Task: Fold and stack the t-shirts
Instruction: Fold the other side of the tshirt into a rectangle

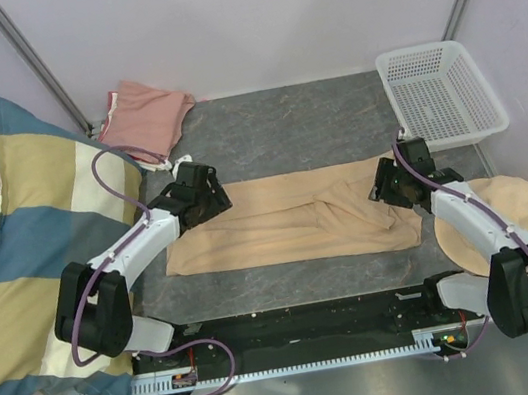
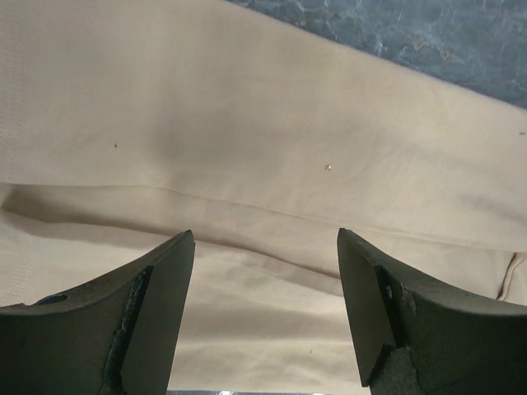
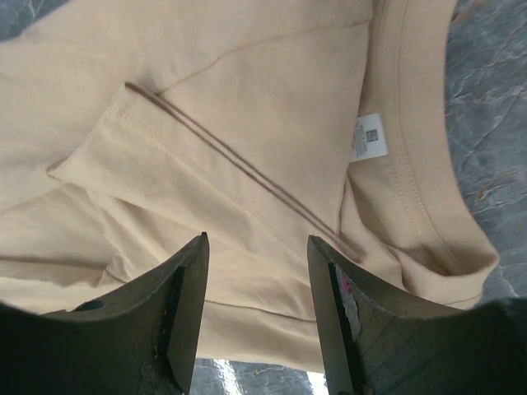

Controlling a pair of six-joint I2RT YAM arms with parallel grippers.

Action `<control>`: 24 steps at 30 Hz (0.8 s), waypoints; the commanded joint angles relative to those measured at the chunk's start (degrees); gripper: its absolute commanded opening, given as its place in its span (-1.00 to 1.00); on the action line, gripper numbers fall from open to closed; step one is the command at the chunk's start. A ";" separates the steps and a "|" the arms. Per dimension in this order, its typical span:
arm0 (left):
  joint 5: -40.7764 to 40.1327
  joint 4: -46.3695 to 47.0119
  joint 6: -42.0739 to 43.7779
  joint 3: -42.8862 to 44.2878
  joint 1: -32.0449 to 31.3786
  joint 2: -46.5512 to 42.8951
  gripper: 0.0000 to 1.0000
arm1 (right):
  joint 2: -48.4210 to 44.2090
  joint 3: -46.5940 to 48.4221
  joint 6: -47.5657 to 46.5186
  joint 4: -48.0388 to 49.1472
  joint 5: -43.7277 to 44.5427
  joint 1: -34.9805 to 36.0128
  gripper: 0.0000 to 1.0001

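The tan t-shirt [image 1: 293,220] lies folded lengthwise into a long strip across the grey table. It fills the left wrist view [image 2: 247,123] and the right wrist view [image 3: 206,107], where its collar and white neck label [image 3: 368,137] show. My left gripper [image 1: 200,194] hovers over the strip's left end, open, nothing between its fingers [image 2: 160,296]. At the strip's right end my right gripper [image 1: 395,179] stands over the collar, open, above a folded sleeve. The salmon-pink t-shirt [image 1: 144,116] lies folded at the back left.
A white mesh basket [image 1: 441,92] stands at the back right. A round beige domed thing [image 1: 496,219] lies under the right arm. A large striped pillow [image 1: 19,249] leans along the left side. Grey tabletop [image 1: 303,130] shows behind the strip.
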 commanded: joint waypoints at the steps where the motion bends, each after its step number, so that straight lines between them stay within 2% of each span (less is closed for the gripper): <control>1: -0.03 1.90 -2.98 -1.21 -1.17 -2.72 0.56 | 0.82 -1.07 0.90 5.89 -2.21 1.80 0.18; 5: 0.23 1.90 -3.07 -2.61 -1.78 -4.30 0.56 | 5.56 2.00 -0.33 9.86 -2.65 3.48 0.18; 11: -0.20 1.29 -2.98 -4.46 -1.87 -7.02 0.56 | 17.33 9.02 -1.56 13.29 -3.09 5.06 0.17; 24: -0.38 0.49 -3.16 -6.66 -1.87 -8.96 0.55 | 28.34 15.45 -1.65 16.98 -4.76 6.64 0.14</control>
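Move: The t-shirt sleeve's upper corner, folded inward on top, lies about 11 cm ahead of the right hand, 8 cm to its left and 8 cm below. The care label is roughly 6 cm ahead and 6 cm right of that hand, the sleeve's lower end some 2 cm back and 4 cm right, and the basket about 29 cm ahead and 24 cm right. From the left hand the corner is about 3 cm ahead and 29 cm to the right. The sleeve's upper corner is what the right hand closes in on: starting leftward, then swinging mostly forward about 9 cm and left 6 cm over the sleeve, the hand sinks 3 or 4 cm. Its wrist turns some 10 degrees counter-clockwise, fingers staying open above the corner. Over the shirt's left part, the open left hand eases back about 3 cm. ##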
